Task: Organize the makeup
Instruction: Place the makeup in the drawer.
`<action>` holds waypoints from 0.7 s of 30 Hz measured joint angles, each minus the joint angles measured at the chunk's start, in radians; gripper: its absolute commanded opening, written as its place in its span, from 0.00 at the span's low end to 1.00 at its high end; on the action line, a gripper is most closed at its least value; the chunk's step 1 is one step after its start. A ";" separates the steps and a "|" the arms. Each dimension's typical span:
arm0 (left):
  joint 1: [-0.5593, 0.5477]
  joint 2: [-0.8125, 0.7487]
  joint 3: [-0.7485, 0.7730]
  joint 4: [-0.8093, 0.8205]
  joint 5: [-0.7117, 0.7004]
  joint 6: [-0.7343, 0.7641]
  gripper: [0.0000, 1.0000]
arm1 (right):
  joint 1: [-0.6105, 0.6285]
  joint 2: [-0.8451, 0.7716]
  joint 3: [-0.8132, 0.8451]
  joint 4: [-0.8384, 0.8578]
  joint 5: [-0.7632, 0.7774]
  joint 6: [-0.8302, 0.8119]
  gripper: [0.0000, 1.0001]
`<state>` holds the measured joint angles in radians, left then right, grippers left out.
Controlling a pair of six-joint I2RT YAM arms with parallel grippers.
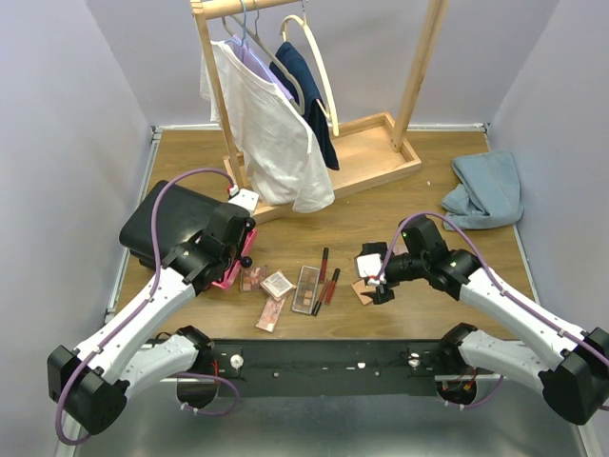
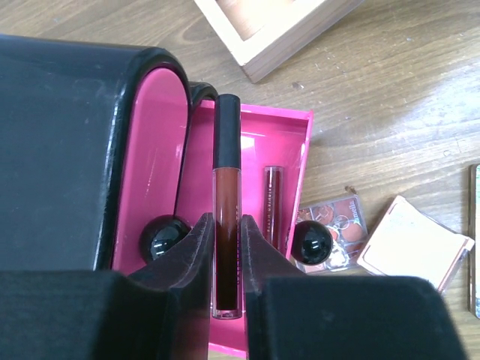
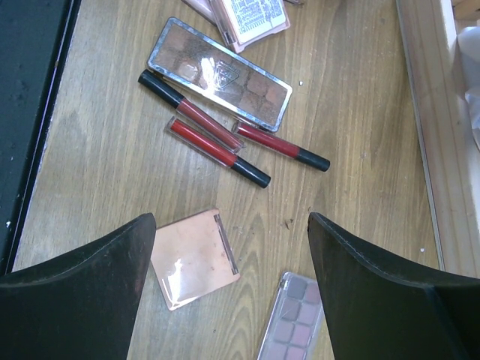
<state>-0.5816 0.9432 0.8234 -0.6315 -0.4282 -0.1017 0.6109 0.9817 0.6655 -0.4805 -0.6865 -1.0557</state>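
My left gripper (image 2: 226, 219) is shut on a slim dark-red tube (image 2: 226, 187) with a black cap. It holds the tube over the open pink drawer (image 2: 289, 127) of the black case (image 2: 60, 150), where another dark tube (image 2: 273, 202) lies. My right gripper (image 3: 231, 217) stands open above a square peach compact (image 3: 193, 259) and a mauve palette (image 3: 292, 322). Further off lie three red tubes (image 3: 217, 150) and a long brown palette (image 3: 221, 71). In the top view, more makeup (image 1: 278, 284) lies between the arms.
A wooden clothes rack (image 1: 371, 152) with hanging shirts stands at the back. A blue cloth (image 1: 487, 190) lies at the right. The black case (image 1: 166, 221) sits at the left. Two black drawer knobs (image 2: 311, 241) flank my left fingers.
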 measured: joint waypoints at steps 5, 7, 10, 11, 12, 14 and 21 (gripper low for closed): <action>0.000 0.006 0.000 0.000 0.014 0.001 0.32 | -0.004 0.000 0.000 0.000 0.000 0.000 0.90; 0.000 0.007 0.000 0.000 0.016 0.000 0.39 | -0.004 0.000 0.000 0.000 0.000 0.000 0.90; 0.000 0.007 0.000 -0.001 0.018 -0.002 0.47 | -0.004 0.000 0.000 0.000 0.000 0.000 0.90; 0.000 0.007 0.000 -0.001 0.019 -0.002 0.48 | -0.004 0.000 0.000 0.000 0.000 0.000 0.90; 0.000 0.007 0.000 -0.002 0.019 -0.003 0.52 | -0.004 0.000 0.000 0.000 0.000 0.000 0.90; 0.000 0.006 0.000 -0.002 0.019 -0.006 0.53 | -0.005 0.000 0.000 0.000 0.000 0.000 0.90; 0.000 -0.009 0.000 -0.002 0.032 -0.024 0.68 | -0.011 0.000 0.000 0.000 0.000 0.000 0.90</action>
<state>-0.5816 0.9340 0.8234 -0.6331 -0.3962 -0.1257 0.6003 0.9817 0.6655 -0.4805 -0.6868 -1.0554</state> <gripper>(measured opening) 0.593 0.895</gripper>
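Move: The open pink drawer lies right under the left hand, which holds the lip gloss, with its middle about 8 cm down and 1 cm to the left. A gloss already in the drawer is 2 cm right of the hand, level with it and 9 cm down. On the table, the small pink palette is some 6 cm right and 2 cm back, 11 cm down. From the right hand, the drawer is roughly 33 cm left, 8 cm ahead and 5 cm lower. Almost in place above the open drawer, drifting only about half a centimetre to the right, the left hand opens its fingers steadily from their narrow grip to a bit over half their range and lets go of the lip gloss. The wrist hardly turns, and the hand stays high without lowering into the drawer. ##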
